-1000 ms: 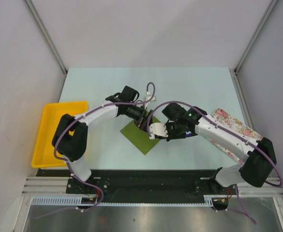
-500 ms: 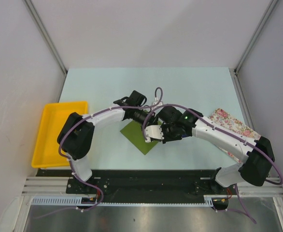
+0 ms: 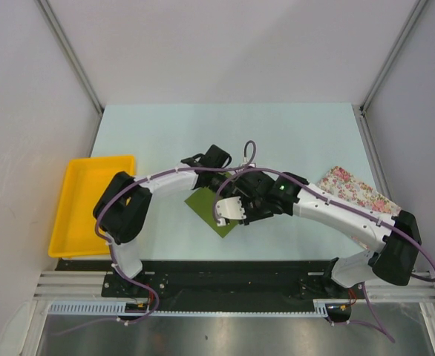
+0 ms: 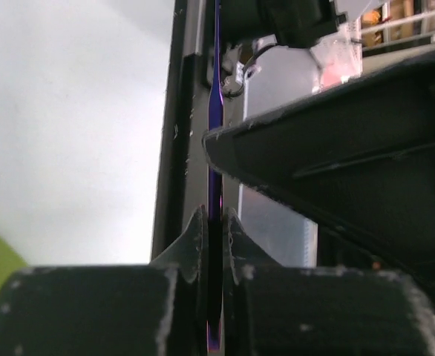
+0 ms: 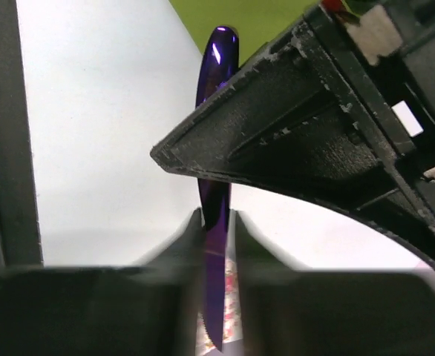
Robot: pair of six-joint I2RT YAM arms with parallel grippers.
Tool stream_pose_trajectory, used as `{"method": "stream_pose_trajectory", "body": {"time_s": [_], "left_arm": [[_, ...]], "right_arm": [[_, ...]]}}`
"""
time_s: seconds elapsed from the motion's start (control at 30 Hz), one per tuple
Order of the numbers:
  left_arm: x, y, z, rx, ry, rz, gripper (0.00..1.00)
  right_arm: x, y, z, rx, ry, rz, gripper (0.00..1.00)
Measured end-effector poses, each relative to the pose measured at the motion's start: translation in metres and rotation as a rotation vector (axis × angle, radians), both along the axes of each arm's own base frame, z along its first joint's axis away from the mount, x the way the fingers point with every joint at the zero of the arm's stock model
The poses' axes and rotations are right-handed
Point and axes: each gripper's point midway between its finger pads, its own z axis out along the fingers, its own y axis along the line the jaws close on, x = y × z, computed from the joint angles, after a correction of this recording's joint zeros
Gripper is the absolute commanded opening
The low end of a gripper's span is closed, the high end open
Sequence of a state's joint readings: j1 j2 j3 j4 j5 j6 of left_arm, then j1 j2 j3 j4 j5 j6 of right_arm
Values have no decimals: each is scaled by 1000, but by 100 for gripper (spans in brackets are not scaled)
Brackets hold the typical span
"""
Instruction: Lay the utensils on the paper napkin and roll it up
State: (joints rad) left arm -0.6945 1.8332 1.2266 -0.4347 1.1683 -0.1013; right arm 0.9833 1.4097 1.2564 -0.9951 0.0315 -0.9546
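One of the utensils, a slim purple knife [image 5: 216, 111], is gripped from one end. My right gripper [image 5: 216, 215] is letting go of its serrated blade. My left gripper [image 4: 214, 216] is shut on the same knife [image 4: 214, 133], seen edge-on. In the top view the two grippers meet above the far right corner of the paper napkin [image 3: 207, 208], an olive-green square lying flat on the table, and the knife is hidden between them. A corner of the napkin [image 5: 262, 15] shows beyond the knife's rounded handle tip. No other utensil is in view.
A yellow tray [image 3: 91, 204] sits at the table's left edge. A white cloth with pink floral print [image 3: 357, 194] lies at the right, partly under the right arm. Both arms arch over the middle of the table.
My left gripper moved right and closed on the knife held by the right gripper. The right arm shifted left, toward the napkin.
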Motion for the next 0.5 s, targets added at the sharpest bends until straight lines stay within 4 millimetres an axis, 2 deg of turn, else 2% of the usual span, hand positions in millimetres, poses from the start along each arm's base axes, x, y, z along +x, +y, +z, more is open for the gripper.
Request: {"method": "stream_pose_trajectory", "body": {"time_s": [0.07, 0.13, 0.17, 0.27, 0.33, 0.43, 0.5], "left_arm": [[0, 1, 0, -7, 3, 4, 0], [0, 2, -4, -4, 4, 22, 0], [-1, 5, -6, 4, 8, 37, 0], [-2, 12, -5, 18, 2, 93, 0], [6, 15, 3, 5, -31, 155, 0], [24, 19, 24, -33, -108, 261, 0], [39, 20, 40, -65, -181, 342, 0]], "right_arm": [[2, 1, 2, 4, -14, -8, 74], [9, 4, 9, 39, -46, -28, 83], [12, 4, 14, 63, -58, -42, 91], [24, 1, 40, 161, -84, -113, 99], [34, 1, 70, 274, -104, -186, 100], [55, -1, 120, 492, -106, -326, 100], [73, -12, 146, 634, -94, -437, 100]]}}
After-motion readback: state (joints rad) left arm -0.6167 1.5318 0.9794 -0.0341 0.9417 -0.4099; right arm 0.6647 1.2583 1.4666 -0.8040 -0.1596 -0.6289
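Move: Both hands still pinch the purple knife, its middle only about 3 cm to the left hand's right and 1 cm ahead; from the right hand it is level and about 1 cm left. The green napkin's middle lies below, roughly 4 cm left and 2 cm ahead of the left hand, and about 8 cm left and 1 cm back of the right. From the right hand the flowered cloth is some 30 cm right and 4 cm back. Right fingers open off the knife, lifting about 15 cm and forward 7; left keeps its pinch, turning counter-clockwise. ##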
